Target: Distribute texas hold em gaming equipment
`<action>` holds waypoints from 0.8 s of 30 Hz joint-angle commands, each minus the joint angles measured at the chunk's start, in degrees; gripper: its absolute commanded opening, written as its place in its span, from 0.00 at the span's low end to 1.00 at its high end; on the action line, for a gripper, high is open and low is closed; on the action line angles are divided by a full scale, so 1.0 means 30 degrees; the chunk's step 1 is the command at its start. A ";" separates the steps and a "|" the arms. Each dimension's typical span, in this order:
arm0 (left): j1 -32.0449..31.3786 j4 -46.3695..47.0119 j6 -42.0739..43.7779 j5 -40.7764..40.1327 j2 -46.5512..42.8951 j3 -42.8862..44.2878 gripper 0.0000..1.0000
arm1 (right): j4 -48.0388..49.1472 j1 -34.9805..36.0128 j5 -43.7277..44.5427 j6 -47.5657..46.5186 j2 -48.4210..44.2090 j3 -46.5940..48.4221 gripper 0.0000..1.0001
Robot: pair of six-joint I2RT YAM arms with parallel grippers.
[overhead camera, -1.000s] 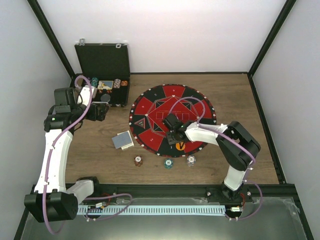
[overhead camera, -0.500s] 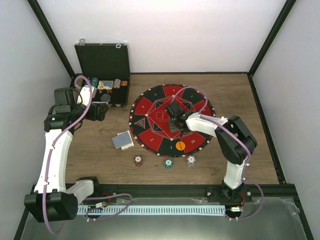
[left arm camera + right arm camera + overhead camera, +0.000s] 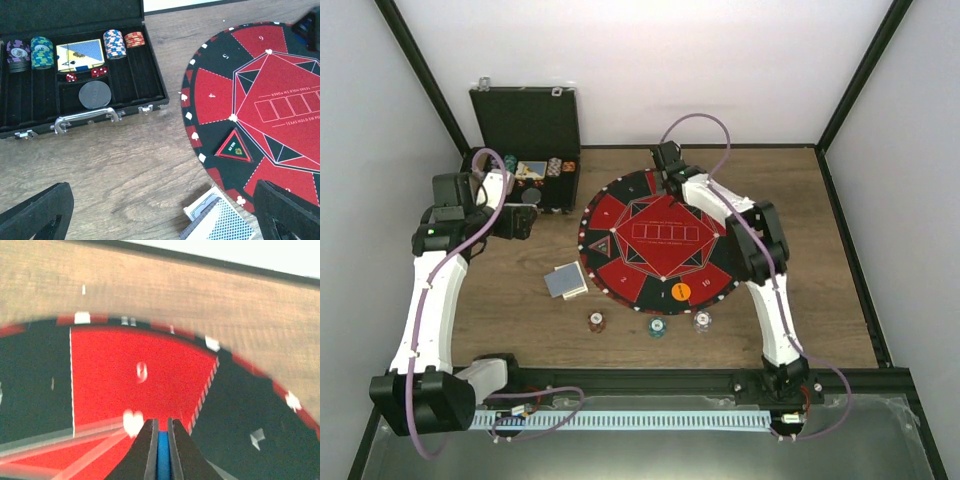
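My right gripper (image 3: 667, 160) hangs over the far edge of the round red and black poker mat (image 3: 620, 262). In the right wrist view it (image 3: 161, 426) is shut on a blue disc (image 3: 163, 455) held edge-on between the fingers. An orange disc (image 3: 681, 291) lies on the mat's near part. Three striped chips (image 3: 597, 321), (image 3: 657, 326), (image 3: 701, 321) sit in a row on the wood in front of the mat. A deck of cards (image 3: 565, 281) (image 3: 220, 220) lies left of the mat. My left gripper (image 3: 525, 222) (image 3: 160, 215) is open above bare wood between deck and case.
The black hinged case (image 3: 527, 140) stands open at the back left, with chip stacks (image 3: 115, 43), a card pack (image 3: 80, 54), red dice and a dark disc inside. A triangular marker (image 3: 233, 147) lies on the mat's left side. Black frame posts border the table.
My right gripper has shut and swung from the mat's near part to its far edge, leaving the orange disc uncovered. The left arm has hardly moved.
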 commanded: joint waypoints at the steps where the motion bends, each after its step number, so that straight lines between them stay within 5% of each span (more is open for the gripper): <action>1: 0.0085 0.0220 0.0055 -0.0104 0.0386 0.0387 1.00 | -0.1669 0.0068 0.3282 -0.2163 0.4708 0.6033 0.01; 5: 0.0106 0.0181 0.0169 -0.0200 0.0540 0.0426 1.00 | -0.1867 0.0053 0.4262 -0.2986 0.7758 0.9121 0.01; 10: 0.0107 0.0124 0.0322 -0.0304 0.0754 0.0635 1.00 | -0.1287 0.0068 0.5422 -0.3651 0.8790 0.9215 0.04; 19: 0.0094 0.0067 0.0158 -0.0060 0.0675 0.0826 1.00 | -0.1558 0.1059 0.2004 -0.3219 0.7282 0.8203 0.52; 24: 0.0085 -0.0166 -0.0075 0.0265 0.0246 0.0796 1.00 | -0.2007 0.1240 -0.0240 -0.2255 0.5411 0.7388 0.64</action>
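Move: The blue button is already pinched in the right hand; its place, the red seat section at the far edge of the mat, lies about 7 cm ahead, 1 cm to the left and 7 cm below. The triangle button is some 14 cm back and 19 cm left, the orange button about 28 cm back and 2 cm right, both around 8 cm down. From the left hand that red section is roughly 27 cm ahead, 33 cm right and 25 cm below. The blue button, still gripped, is carried by the right hand about 7 cm forward and then 6 cm down onto the far red section, the hand rolling some 15 degrees with its left side dipping. There the fingers open and let go of the button, and the open hand slides a few centimetres left and slightly back, beginning to roll back. ##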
